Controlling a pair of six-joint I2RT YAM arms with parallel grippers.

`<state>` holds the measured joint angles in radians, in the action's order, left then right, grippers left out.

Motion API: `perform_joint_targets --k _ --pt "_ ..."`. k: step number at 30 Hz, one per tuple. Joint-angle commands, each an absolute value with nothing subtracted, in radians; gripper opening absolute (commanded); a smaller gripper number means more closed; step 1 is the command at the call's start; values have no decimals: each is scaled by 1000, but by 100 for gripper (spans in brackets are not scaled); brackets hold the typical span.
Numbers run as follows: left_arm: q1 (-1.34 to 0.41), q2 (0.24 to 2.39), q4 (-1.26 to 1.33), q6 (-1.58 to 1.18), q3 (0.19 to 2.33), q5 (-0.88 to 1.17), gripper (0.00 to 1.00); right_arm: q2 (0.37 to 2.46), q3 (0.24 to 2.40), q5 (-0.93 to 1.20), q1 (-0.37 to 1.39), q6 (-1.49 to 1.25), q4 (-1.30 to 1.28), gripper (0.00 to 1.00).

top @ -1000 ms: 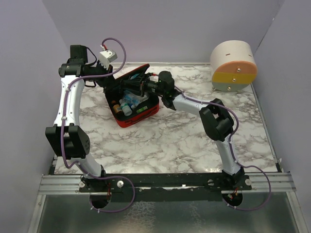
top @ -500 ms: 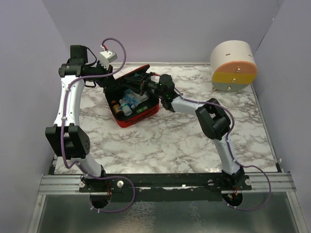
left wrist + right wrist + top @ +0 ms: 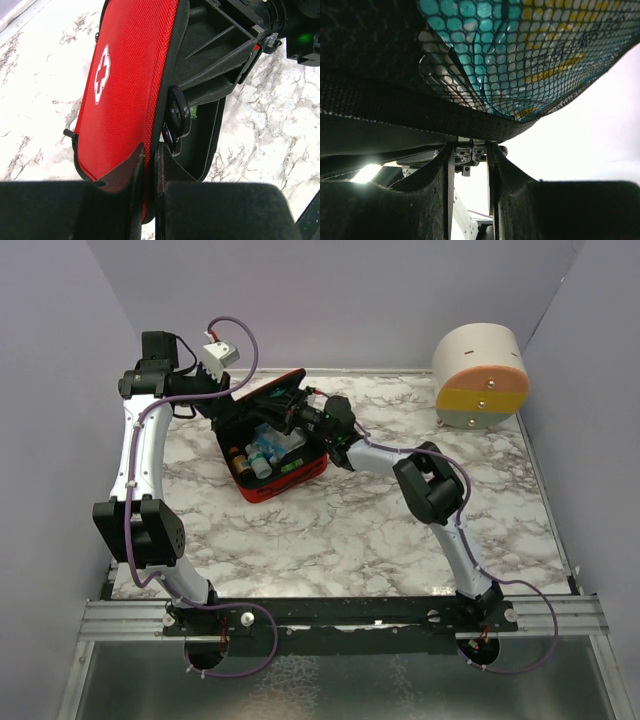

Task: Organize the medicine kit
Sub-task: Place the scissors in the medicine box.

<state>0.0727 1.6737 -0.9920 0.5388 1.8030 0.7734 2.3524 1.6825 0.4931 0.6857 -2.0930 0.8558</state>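
The medicine kit (image 3: 288, 478) lies open at the table's back left, with small bottles (image 3: 256, 454) inside. Its red lid (image 3: 125, 75), marked with a white cross, stands raised. My left gripper (image 3: 150, 148) (image 3: 230, 402) is shut on the lid's edge, beside the two black finger rings (image 3: 178, 112) of a pair of scissors. From the right, my right gripper (image 3: 292, 412) (image 3: 470, 150) reaches under the lid, its fingers (image 3: 446, 180) closed on the scissors. A mesh pocket (image 3: 520, 50) holding a teal and yellow packet fills the top of the right wrist view.
A round cream, orange, yellow and grey drawer container (image 3: 481, 375) stands at the back right corner. Purple walls close in the marble table (image 3: 350, 530) on three sides. The right arm's elbow (image 3: 428, 485) juts over the middle of the table.
The right arm's elbow and forearm have swung left, bringing its gripper a little further in under the lid. The left arm and the kit have hardly moved.
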Motion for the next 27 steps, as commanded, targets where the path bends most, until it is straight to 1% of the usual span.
perform_joint_targets --k 1,4,10,14,20,25,27 --pt "77 1670 -1073 553 1831 765 0 2402 1765 422 683 -2184 881 1" --pt "77 1672 -1082 559 1836 769 0 2417 1801 420 683 -2170 842 1" --pt "76 1674 -1100 568 1851 780 0 2369 1776 346 681 -2091 724 1" --pt "77 1677 -1107 571 1854 785 0 2383 1817 352 681 -2071 676 1" --pt "77 1683 -1111 571 1860 793 0 2389 1904 384 681 -1993 526 1" --pt "77 1681 -1114 571 1859 795 0 2391 2053 416 676 -1832 218 1" --pt "77 1680 -1114 572 1858 794 0 2407 2164 428 672 -1741 40 1"
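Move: The mesh pocket in the raised lid lies right before the right hand's fingertips, its middle about 3 cm ahead, 5 cm left and level; that hand still grips the scissors. Under it inside the box, the white bottle sits some 2 cm back, 5 cm left and 18 cm down, the green packet about 3 cm back, 2 cm right and 20 cm down. From the left hand, which already pinches the lid's edge, the pocket is about 8 cm right, 4 cm ahead and 2 cm lower. Forward and left, about 4 cm in all, the right hand pushes along the inside of the lid by the pocket's edge, rising a touch, then dipping before easing back up, to end about 1 cm lower; its fingers shut fully off the scissors early on, and the fingertips tip down some 15 degrees. The left hand keeps its pinch on the lid and draws it about 1.5 cm left and slightly up. ##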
